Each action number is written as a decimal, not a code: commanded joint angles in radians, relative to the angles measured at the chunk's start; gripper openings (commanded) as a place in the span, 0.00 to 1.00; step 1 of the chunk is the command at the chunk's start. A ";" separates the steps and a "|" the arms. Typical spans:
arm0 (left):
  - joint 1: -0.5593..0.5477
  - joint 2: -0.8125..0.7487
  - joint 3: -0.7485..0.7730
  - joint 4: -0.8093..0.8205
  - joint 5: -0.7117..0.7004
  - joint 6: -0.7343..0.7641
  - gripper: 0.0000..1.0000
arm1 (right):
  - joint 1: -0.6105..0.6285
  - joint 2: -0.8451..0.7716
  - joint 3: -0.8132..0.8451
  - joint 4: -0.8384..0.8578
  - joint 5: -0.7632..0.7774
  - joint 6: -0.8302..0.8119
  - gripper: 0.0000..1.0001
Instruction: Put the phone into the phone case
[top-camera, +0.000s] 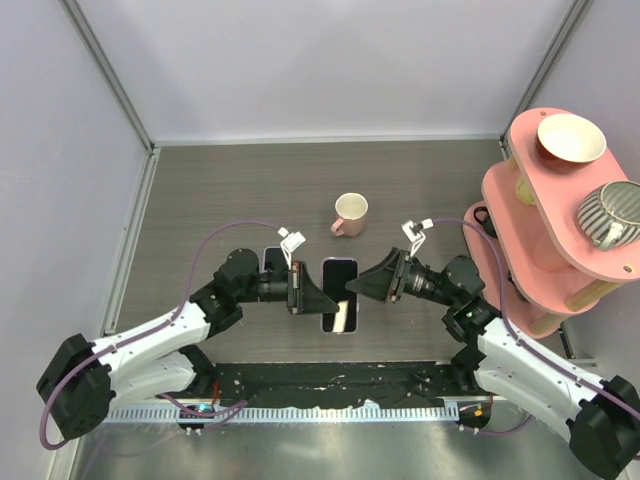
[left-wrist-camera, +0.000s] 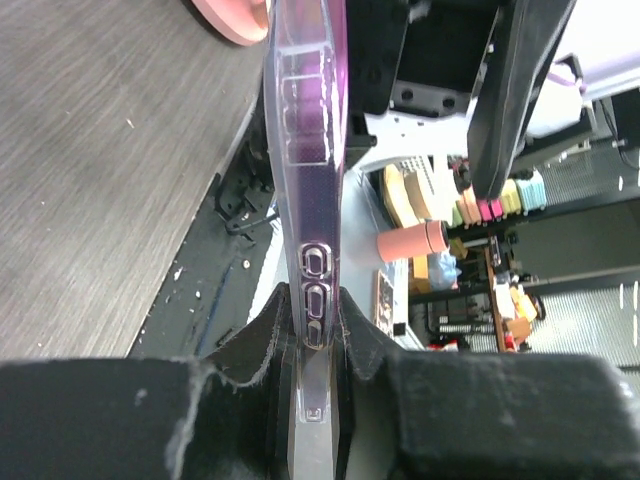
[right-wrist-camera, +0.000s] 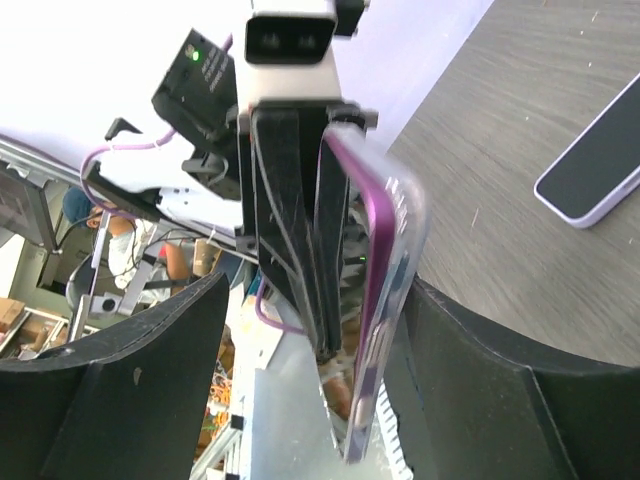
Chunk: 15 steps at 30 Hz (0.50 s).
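A clear phone case (top-camera: 340, 290) with a purple rim and a dark face is held above the table's middle. My left gripper (top-camera: 318, 298) is shut on its left edge. The left wrist view shows the case (left-wrist-camera: 308, 150) edge-on, pinched between the gripper's (left-wrist-camera: 318, 330) pads. My right gripper (top-camera: 364, 287) is open at the case's right edge. In the right wrist view the case (right-wrist-camera: 385, 290) hangs between that gripper's (right-wrist-camera: 310, 400) spread fingers, close to the right finger (right-wrist-camera: 500, 390). A dark-screened phone (top-camera: 274, 260) with a pale rim lies flat on the table; it also shows in the right wrist view (right-wrist-camera: 592, 168).
A pink mug (top-camera: 350, 214) stands behind the case. A pink tiered rack (top-camera: 555, 215) at the right holds a bowl (top-camera: 571, 138) and a striped cup (top-camera: 612, 212). A black mat (top-camera: 330, 385) runs along the near edge.
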 joint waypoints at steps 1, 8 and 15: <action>0.004 -0.060 -0.013 0.097 0.102 0.031 0.00 | 0.004 0.076 0.099 0.044 0.011 -0.008 0.73; 0.005 -0.068 -0.029 0.097 0.095 0.042 0.00 | 0.004 0.123 0.119 0.185 -0.031 0.059 0.46; 0.004 -0.039 -0.054 0.122 0.086 0.033 0.00 | 0.004 0.093 0.108 0.178 -0.032 0.052 0.01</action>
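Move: The phone in its clear case lies flat in the air, its left edge in the left fingers, its middle about 2 cm right of the left hand point and 1 ahead. From the open right hand that middle is some 3 cm left, 2 back and 1 below. The mug stands about 15 cm ahead of the right hand, 1 right and 15 below. The lilac-cased phone lies level with it, roughly 21 cm left and 19 down. Shift the open right gripper about 1.5 cm forward and up and 1 cm left, to the far part of the cased phone's right edge, then close its fingers there to pinch case and phone. Meanwhile keep the left pinch on the left edge, draw that hand back about 2 cm and turn it slightly clockwise. ##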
